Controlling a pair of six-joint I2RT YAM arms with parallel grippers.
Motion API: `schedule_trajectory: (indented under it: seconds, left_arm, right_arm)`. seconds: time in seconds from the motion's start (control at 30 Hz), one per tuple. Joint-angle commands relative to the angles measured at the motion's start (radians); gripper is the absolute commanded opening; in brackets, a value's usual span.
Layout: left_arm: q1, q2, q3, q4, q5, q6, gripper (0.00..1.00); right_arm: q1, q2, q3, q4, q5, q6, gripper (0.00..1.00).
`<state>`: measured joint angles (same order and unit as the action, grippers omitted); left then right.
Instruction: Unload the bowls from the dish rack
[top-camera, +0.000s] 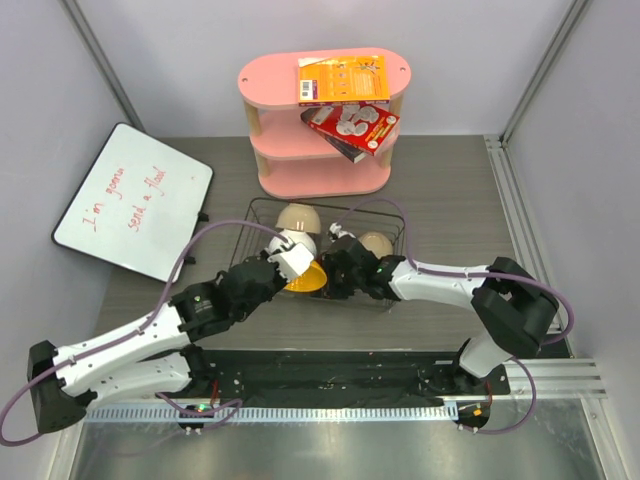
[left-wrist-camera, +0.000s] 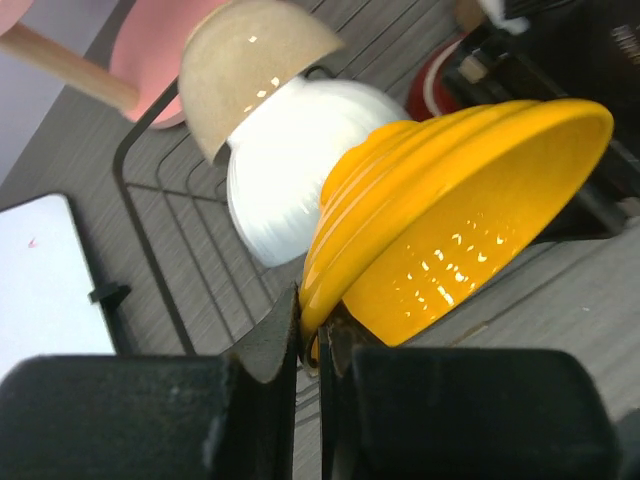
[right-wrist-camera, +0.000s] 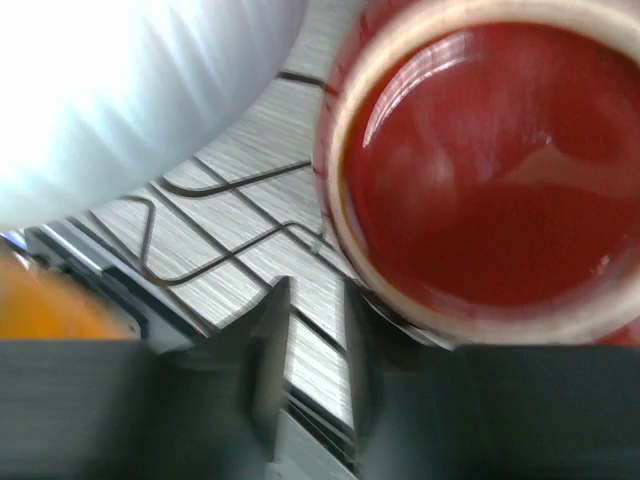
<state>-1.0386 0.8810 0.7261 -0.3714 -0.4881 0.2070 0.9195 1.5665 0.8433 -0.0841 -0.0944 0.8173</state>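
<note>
The black wire dish rack (top-camera: 385, 215) sits mid-table. The beige bowl (top-camera: 298, 217) and white bowl (top-camera: 289, 241) stand on edge at its left; both show in the left wrist view, beige (left-wrist-camera: 250, 70) and white (left-wrist-camera: 290, 170). My left gripper (top-camera: 296, 268) is shut on the rim of the yellow-orange bowl (left-wrist-camera: 450, 220), tilted at the rack's front (top-camera: 307, 278). The dark red bowl (right-wrist-camera: 480, 170) lies just beyond my right gripper (right-wrist-camera: 315, 300), whose jaws stand a narrow gap apart with only rack wire between them. In the top view that gripper (top-camera: 340, 262) is inside the rack.
A pink three-tier shelf (top-camera: 322, 130) with boxes stands behind the rack. A whiteboard (top-camera: 135, 200) lies at the left. The two grippers are close together over the rack's front. A metal rail (top-camera: 560, 375) runs at the right front.
</note>
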Motion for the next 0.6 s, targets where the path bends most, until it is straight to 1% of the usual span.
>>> schedule_trajectory:
  seconds: [0.0,0.03,0.13,0.27,0.4,0.5,0.57]
  left_arm:
    - [-0.006,0.002,0.105,-0.046,0.155,-0.050,0.00]
    - [-0.008,0.006,0.128,-0.084,0.167,-0.060,0.00]
    - [-0.008,0.027,0.156,-0.118,0.200,-0.081,0.00]
    - [-0.008,0.013,0.148,-0.107,0.194,-0.093,0.00]
    - [-0.008,-0.020,0.151,-0.089,0.142,-0.101,0.00]
    - [-0.008,-0.051,0.150,-0.066,0.086,-0.103,0.00]
    - [-0.008,-0.068,0.147,-0.049,0.011,-0.107,0.00]
  right_arm:
    - [0.018,-0.045,-0.010,-0.013,0.002,-0.001,0.43]
    - [0.018,-0.058,-0.013,-0.014,0.008,0.000,0.45]
    - [0.016,-0.078,-0.013,-0.025,0.030,0.003,0.47]
    - [0.016,-0.086,0.003,-0.058,0.042,0.000,0.48]
    - [0.016,-0.114,0.031,-0.091,0.039,0.005,0.49]
    - [0.016,-0.147,0.051,-0.115,0.053,0.006,0.55]
    - [0.016,-0.164,0.057,-0.129,0.062,0.011,0.57]
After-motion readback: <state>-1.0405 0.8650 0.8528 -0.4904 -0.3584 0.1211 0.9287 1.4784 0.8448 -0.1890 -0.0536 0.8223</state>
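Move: The left gripper already holds the yellow bowl by its rim, the bowl's middle about 4 cm to the right and 1 cm back. Below and ahead of this gripper, some 13 cm lower, stand the white bowl (4 cm ahead, 2 cm right), the beige bowl (10 ahead, 1 right) and the red bowl (4 ahead, 9 right). From the low right gripper, the red bowl is about 6 cm ahead, 1 cm right and 2 cm lower; the yellow bowl is 5 cm left, 10 cm higher, level fore and aft. Lift the yellow bowl farther above the rack with the left gripper, up nearly 3 cm while drawing it back and right about 2 cm each, away from the beige bowl; keep the rim pinched and let the wrist tip down and turn slightly clockwise. Meanwhile open the right fingers to about half beside the red bowl, easing that hand a little right and up. ##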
